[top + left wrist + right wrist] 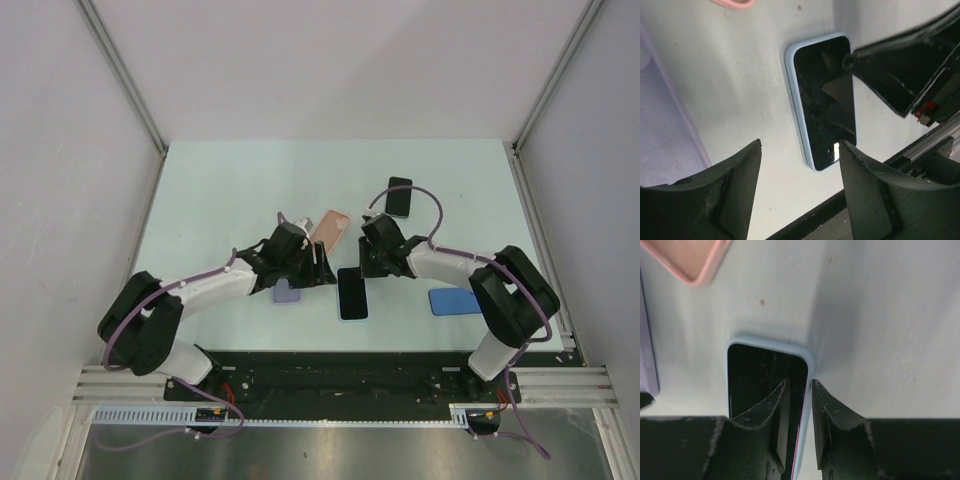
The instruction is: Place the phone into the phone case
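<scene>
The phone [352, 293], dark screen up, lies flat on the table inside a light blue phone case [792, 100]. The case rim [770, 342] frames the screen [755, 375] on all visible sides. My right gripper [799, 382] stands over the phone's far right edge. Its jaws are narrowly apart and straddle the case's rim, one finger over the screen and the other outside the case. That gripper's dark finger [890, 65] reaches the phone's far corner in the left wrist view. My left gripper [800, 145] hangs open just left of the phone, with table and part of the cased phone showing between its fingers in the left wrist view.
A pink case [330, 228] lies behind the grippers and a purple case [287, 291] sits under the left arm. A second black phone [399, 197] lies farther back. A blue case [454, 300] rests at the right. The table's near edge and rail [935, 145] run close by.
</scene>
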Tool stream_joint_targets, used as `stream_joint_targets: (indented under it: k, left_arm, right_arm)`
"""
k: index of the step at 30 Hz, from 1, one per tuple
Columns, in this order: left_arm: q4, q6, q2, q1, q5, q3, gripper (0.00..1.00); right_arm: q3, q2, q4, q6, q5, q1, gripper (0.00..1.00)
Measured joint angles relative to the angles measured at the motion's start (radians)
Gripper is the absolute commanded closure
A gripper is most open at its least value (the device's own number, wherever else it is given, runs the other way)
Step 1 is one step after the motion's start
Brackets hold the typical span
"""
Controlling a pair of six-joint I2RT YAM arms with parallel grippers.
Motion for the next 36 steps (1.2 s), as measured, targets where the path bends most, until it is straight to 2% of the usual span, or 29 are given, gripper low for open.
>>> stream_joint_targets:
  k: [3,4,8,9,10,11,16,24,31,36]
  left_arm:
    - [-0.048,0.012,-0.059,0.0,-0.057,0.004,0.23]
    - [-0.071,0.017,-0.084,0.0,-0.085,0.008,0.02]
    - [-0.163,0.043,-0.185,0.0,-0.201,0.019,0.0]
    - [-0.187,0.049,-0.206,0.0,-0.226,0.022,0.01]
    - [-0.205,0.055,-0.222,0.0,-0.243,0.023,0.0]
    - [-0.229,0.061,-0.24,0.0,-0.264,0.024,0.0]
    - [-0.325,0.106,-0.335,0.001,-0.309,0.025,0.0]
    - [-0.381,0.129,-0.419,0.044,-0.306,-0.028,0.0]
    - [-0.39,0.129,-0.472,0.068,-0.282,-0.105,0.0]
    - [-0.387,0.128,-0.492,0.08,-0.276,-0.118,0.0]
  right_arm:
    - [0.0,-0.045,-0.087,0.032,-0.029,-0.011,0.61]
    - [0.0,-0.069,-0.108,0.045,-0.034,-0.019,0.58]
    - [0.0,-0.177,-0.157,0.072,-0.012,-0.083,0.39]
    - [0.0,-0.201,-0.158,0.07,0.0,-0.103,0.18]
    - [0.001,-0.216,-0.156,0.069,0.01,-0.118,0.04]
    - [0.002,-0.229,-0.15,0.058,0.031,-0.136,0.0]
    - [0.055,-0.175,-0.113,-0.027,0.152,-0.219,0.0]
    - [0.372,0.188,-0.083,-0.129,0.325,-0.263,0.0]
    - [0.556,0.368,-0.113,-0.14,0.33,-0.302,0.0]
    - [0.753,0.508,-0.175,-0.139,0.322,-0.328,0.0]
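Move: For the right hand, the black phone lies about 26 cm ahead, 12 cm to the right and slightly below; the cased phone is some 7 cm back and 4 left, the pink case 12 ahead and 13 left. The left hand has the purple case roughly 11 cm to its left, 3 ahead and 6 below, the cased phone 9 right and 2 back, the pink case 16 ahead and 2 right. Both hands open wide, right arching 25 cm forward-right towards the black phone, left lifting leftward towards purple case. ##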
